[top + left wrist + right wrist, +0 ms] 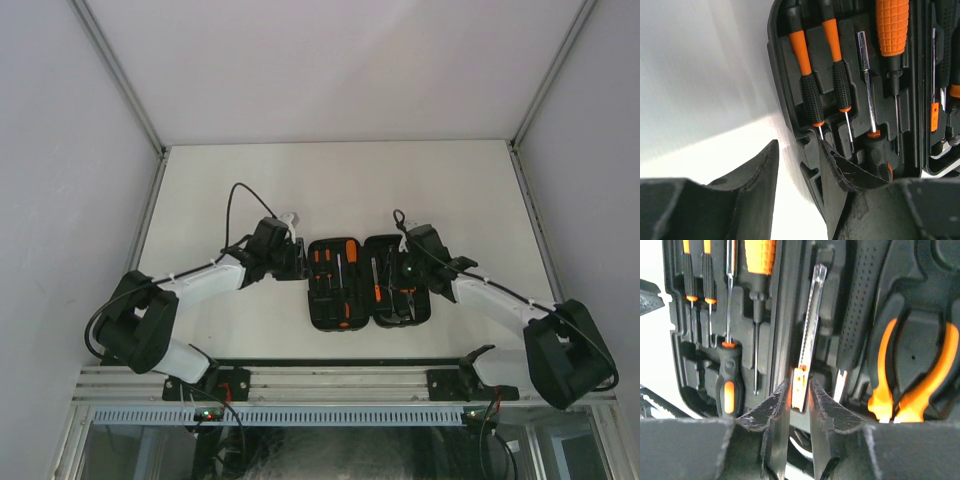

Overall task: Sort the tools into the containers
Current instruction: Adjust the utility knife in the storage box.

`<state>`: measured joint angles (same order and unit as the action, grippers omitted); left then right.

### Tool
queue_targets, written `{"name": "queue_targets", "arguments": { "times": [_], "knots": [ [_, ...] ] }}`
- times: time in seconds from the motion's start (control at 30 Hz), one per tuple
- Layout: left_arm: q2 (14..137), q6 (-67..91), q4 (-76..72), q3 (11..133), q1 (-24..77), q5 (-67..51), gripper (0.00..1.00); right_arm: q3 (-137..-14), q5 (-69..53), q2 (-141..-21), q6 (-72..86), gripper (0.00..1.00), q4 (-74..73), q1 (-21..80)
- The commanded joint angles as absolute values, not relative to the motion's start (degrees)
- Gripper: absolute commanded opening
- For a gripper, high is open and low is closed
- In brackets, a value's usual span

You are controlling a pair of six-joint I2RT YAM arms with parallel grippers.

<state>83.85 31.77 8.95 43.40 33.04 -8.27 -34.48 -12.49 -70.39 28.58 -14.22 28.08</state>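
Note:
The black tool case (322,322) lies open mid-table with tools in its moulded slots. Two thin orange-and-black screwdrivers (807,75) and a thick orange handle (891,25) rest in its left half. My left gripper (798,142) is open and straddles the case's left wall (777,65), one finger outside over the table, the other inside. My right gripper (800,382) is closing on the orange end of a slim metal utility knife (810,325) that lies in its slot beside the case hinge. Orange-handled pliers (912,390) sit to its right.
Both arms reach in from the near edge, the left gripper (300,262) at the case's left side and the right gripper (400,272) over its right half. A stubby screwdriver (727,385) lies near the case's lower edge. White walls enclose the table.

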Motion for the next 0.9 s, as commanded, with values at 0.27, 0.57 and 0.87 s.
{"name": "queue_targets", "arguments": {
  "times": [0.27,0.57,0.87],
  "knots": [
    [84.6,31.6,6.5,44.5,34.5,-9.8,0.41,-42.4,-12.3,-83.3,29.4,0.08,-8.3,28.3],
    [85.0,31.6,6.5,45.0,35.0,-10.0,0.4,-44.9,-8.0,-87.3,29.4,0.0,-10.2,29.1],
    [84.9,31.6,6.5,44.7,35.2,-9.6,0.39,-45.7,-7.4,-82.9,28.1,0.0,-9.4,30.0]
  ]
}}
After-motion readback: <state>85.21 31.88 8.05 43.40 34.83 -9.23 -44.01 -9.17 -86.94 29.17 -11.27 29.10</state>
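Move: The utility knife lies in the right half of the open storage box, its middle about 4 cm ahead of the right hand, 2 cm to its left and 3 cm below. From that same hand, the black handle is some 6 cm ahead and 1 cm to the right, the pliers 3 cm ahead and 4 cm right, and the big screwdriver's orange handle 11 cm ahead and 6 cm left. From the left hand the knife is roughly 14 cm to the right, level with it, 2 cm below. The utility knife is met from above near its middle: the right hand reaches forward over the orange slider, about 4 cm in all, sinking some 2.5 cm and drifting 2 cm left. Its slightly parted fingers close fully on the way down; the shut tips then creep the last centimetre forward at one height, seeming to press on the knife rather than grip it. ##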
